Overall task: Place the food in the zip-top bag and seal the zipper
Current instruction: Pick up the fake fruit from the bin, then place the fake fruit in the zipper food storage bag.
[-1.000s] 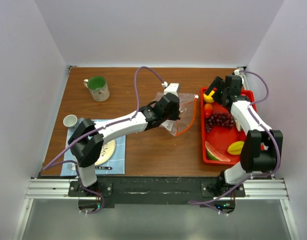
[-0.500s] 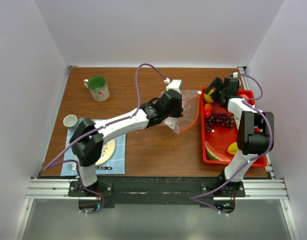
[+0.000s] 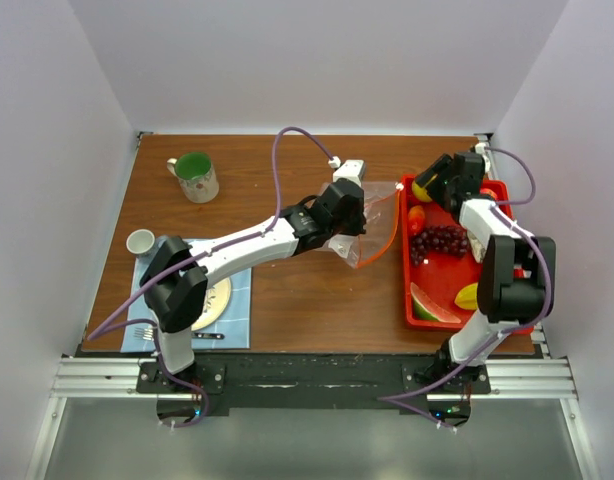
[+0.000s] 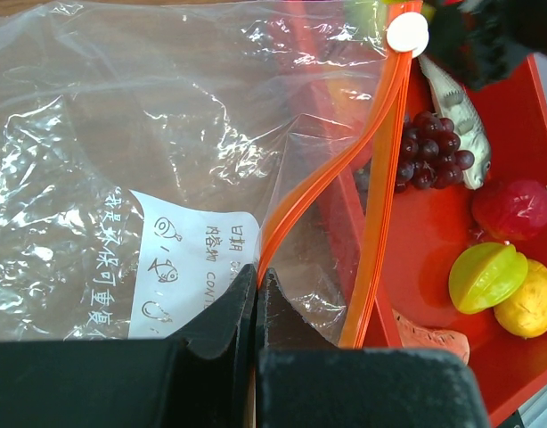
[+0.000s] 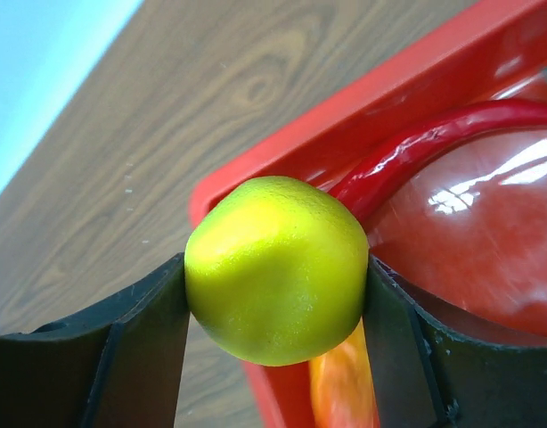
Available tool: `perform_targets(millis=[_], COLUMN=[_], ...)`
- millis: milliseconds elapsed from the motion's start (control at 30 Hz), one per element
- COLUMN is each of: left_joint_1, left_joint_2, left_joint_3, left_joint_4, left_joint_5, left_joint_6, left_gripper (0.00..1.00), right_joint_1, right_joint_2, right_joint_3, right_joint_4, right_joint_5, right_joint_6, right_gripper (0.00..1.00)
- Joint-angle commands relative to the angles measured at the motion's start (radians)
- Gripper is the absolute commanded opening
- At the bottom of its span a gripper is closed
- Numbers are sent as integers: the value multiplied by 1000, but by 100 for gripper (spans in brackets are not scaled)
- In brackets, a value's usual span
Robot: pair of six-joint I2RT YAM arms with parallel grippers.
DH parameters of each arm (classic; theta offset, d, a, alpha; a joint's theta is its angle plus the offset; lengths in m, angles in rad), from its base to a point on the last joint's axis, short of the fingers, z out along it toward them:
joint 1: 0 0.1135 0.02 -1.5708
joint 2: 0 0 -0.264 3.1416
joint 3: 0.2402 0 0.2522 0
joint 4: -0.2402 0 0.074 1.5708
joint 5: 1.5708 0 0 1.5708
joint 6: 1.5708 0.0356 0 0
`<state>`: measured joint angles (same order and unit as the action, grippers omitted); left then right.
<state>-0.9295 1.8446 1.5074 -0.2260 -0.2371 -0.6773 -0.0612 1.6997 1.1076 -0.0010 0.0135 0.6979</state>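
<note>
My left gripper (image 3: 353, 226) is shut on the edge of the clear zip-top bag (image 3: 375, 222), pinching it beside the orange zipper (image 4: 380, 169) and holding the mouth up next to the red tray (image 3: 455, 282). In the left wrist view its jaws (image 4: 257, 278) meet on the plastic. At the tray's far left corner my right gripper (image 3: 425, 188) has both fingers against a yellow lemon (image 5: 275, 267). In the tray lie purple grapes (image 3: 439, 240), a silver fish (image 4: 456, 111), a red apple (image 4: 514, 207), a green fruit (image 4: 485, 275), an orange (image 3: 416, 213) and a watermelon wedge (image 3: 432, 303).
A green mug (image 3: 195, 177) stands at the far left of the table. A small white cup (image 3: 140, 242) and a cream plate (image 3: 215, 300) on a blue mat sit near the left arm's base. The tray's raised rim (image 5: 389, 116) runs just beneath the lemon.
My right gripper has narrowed from wide open onto the lemon. The left arm has barely moved and still holds the bag in place.
</note>
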Motion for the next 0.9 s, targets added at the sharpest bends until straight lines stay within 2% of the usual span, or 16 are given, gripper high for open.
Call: perform_targets(millis=[0,100,233,267,333,433,533,600,733,767,833,867], left_joint_1=[8,8,11,11,11,8,3,1,-5,-5,-5,-5], left_joint_2=[-2,4,18,19,19,12,-1,-13,-57,-71,-111,-123], left_joint_3=[39,50,69,71,73,76,76,77,36,21,-24,-35], left_joint_4=[19,20,4,5,8,11,19,17,37,46,86,96], left_joint_5=[-2,-8,-8,-1,10,32,38,47,58,67,85,108], left_joint_6=[9,12,18,18,15,5,1,-4,-13,-19,-31,-37], left_gripper=[0,0,0,0,0,0,0,0,0,0,0,0], right_joint_1=[-3,-3,-3,-2,30,148,288,392,434,432,434,434], right_joint_2=[-149,-260,-484,-544,-685,-807,-847,-830,-750,-738,-715,-697], right_joint_3=[57,35,-70,-99,-181,-235,-293,-295,-310,-313,-298,-293], right_joint_4=[-123,-218,-304,-316,-307,-361,-324,-330,-315,-317,-330,-332], right_joint_5=[59,68,10,-50,-110,-77,-55,32,57,63,83,88], right_joint_6=[-34,-44,-40,-31,1,34,89,97,106,106,91,89], right_gripper=[19,15,15,15,15,17,17,18,21,26,31,37])
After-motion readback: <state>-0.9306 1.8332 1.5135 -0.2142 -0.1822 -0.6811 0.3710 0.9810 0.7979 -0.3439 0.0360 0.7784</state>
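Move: The right hand already holds the yellow fruit, lifted a few centimetres inside the bin; the zip-top bag's mouth, its goal, is about 16 cm back, 15 cm to the left and some 4 cm higher. The left gripper, pinching the bag, is 15 cm back, 19 cm left and 6 cm above. Below in the bin are the orange fruit, 8 back and 3 left, and the grapes, 15 back and 2 right. From the left hand the mouth is 5 cm right, 3 below. Keeping its grip on the yellow fruit, the right hand lifts about 15 cm while drawing back out of the bin, then swings left towards the open mouth of the bag and sinks some 8 cm, ending about 18 cm back and 14 cm left of its start, turned some 20 degrees counter-clockwise, the fingers having tipped up and come nearly level with their old slant again. The left hand stays almost in place with its fingers shut, still pinching the bag by the mouth to present the opening to the fruit. ##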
